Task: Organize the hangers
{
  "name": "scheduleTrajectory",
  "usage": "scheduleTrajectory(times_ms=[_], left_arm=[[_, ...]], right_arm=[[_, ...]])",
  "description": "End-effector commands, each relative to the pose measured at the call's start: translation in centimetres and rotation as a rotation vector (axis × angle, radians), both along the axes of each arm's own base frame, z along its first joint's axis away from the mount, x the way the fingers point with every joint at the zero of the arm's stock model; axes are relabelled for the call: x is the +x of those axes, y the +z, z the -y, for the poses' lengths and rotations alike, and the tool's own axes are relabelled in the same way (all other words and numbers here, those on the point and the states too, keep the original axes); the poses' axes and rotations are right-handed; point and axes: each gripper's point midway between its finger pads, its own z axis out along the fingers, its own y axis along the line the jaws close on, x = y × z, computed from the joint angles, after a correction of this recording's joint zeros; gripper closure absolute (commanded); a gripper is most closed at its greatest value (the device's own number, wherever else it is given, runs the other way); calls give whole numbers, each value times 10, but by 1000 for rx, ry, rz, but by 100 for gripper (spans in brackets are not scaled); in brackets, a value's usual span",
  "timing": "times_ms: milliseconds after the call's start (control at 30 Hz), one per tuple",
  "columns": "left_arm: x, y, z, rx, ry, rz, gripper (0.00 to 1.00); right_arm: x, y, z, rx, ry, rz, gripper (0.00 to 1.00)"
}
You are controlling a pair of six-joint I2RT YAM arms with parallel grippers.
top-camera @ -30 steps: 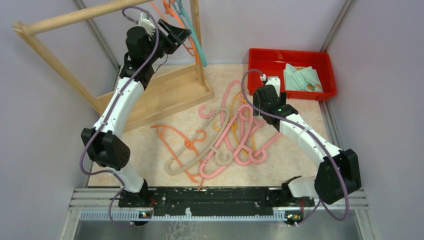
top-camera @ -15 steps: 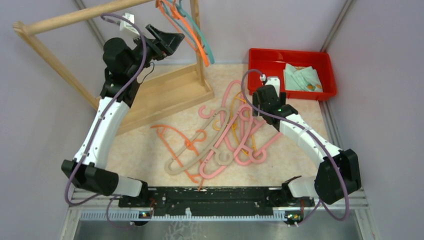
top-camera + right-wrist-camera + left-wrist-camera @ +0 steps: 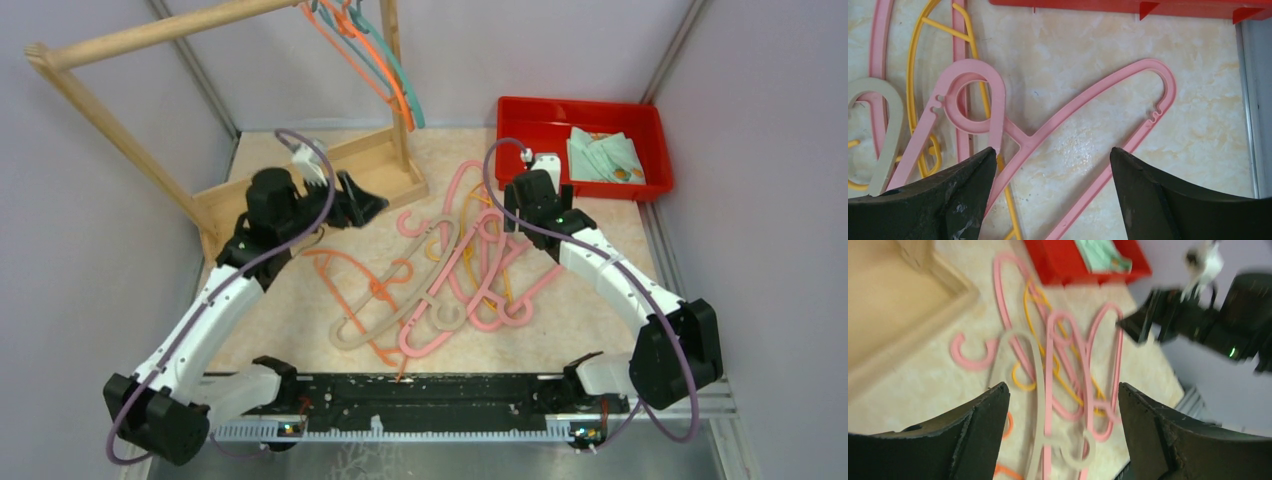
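Observation:
Several hangers lie tangled in a pile (image 3: 455, 275) on the table: pink (image 3: 470, 250), beige (image 3: 385, 318), orange (image 3: 340, 262) and yellow. Orange and teal hangers (image 3: 385, 65) hang on the wooden rack's pole. My left gripper (image 3: 368, 205) is open and empty, well above the table just left of the pile. In its wrist view (image 3: 1064, 390) pink (image 3: 1050, 365) and beige (image 3: 1038, 405) hangers lie between the jaws. My right gripper (image 3: 512, 218) is open and empty over the pile's right side. Its wrist view (image 3: 1053, 150) shows a pink hanger (image 3: 1083, 104) and a yellow one (image 3: 910, 75) below it.
The wooden rack has a pole (image 3: 150, 33) at the back left and a base (image 3: 300, 185) right behind my left gripper. A red tray (image 3: 520, 120) holding a green cloth (image 3: 603, 155) stands at the back right. Walls close in both sides.
My left arm has come down from beside the hung hangers at the rack pole to well above the table, left of the pile. The right arm has not moved.

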Motion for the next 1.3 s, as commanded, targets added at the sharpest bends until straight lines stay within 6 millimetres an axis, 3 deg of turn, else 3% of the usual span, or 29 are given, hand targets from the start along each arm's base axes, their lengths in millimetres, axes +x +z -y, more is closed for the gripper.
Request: scheduleTrajectory(times_ms=[0,100,267,500,700,900,1267], left_arm=[[-48,-50,18,143,-87,-35,17],[-67,-86,24,173,-95,-154,19],[-88,-122,29,210,-134,-272,23],[-118,-176,17,290,-85,-484,28],[-121,-208,-10,379,108,-661,45],[-121,-230,-6,379,157,-779,42],[-108,-256,4,297,242,-832,42]], right_arm=[[3,16,-1,53,-17,58,15],[3,13,-5,76,-9,47,15],[-4,4,-8,97,1,18,15],[-10,2,-6,107,-2,17,16],[-11,-1,-10,115,11,3,17],[-13,-3,-10,114,18,-6,18],[-20,-16,-12,120,39,-39,18]])
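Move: The orange hanger on the table is what I reach for; its middle lies about 9 cm back from my left hand, neither left nor right, and some 31 cm below. The beige hanger crossing it sits about 7 cm back and 6 cm right of that hand, the nearest pink hanger about 8 cm back and 18 cm right. The rack's wooden tray is roughly 10 cm ahead and 11 cm left. From my right hand the orange hanger is about 35 cm left, 12 cm back, 16 cm below. I bring my left hand down about 25 cm and back some 12 cm from in front of the rack towards the loose orange hanger, bowing slightly right before coming back in line. On the way I tip the fingers down steeply, by close to 50 degrees, and narrow them from wide to a bit over half open, slowing above the hanger, nothing touched. My open right hand eases 2 cm or so down and back. ##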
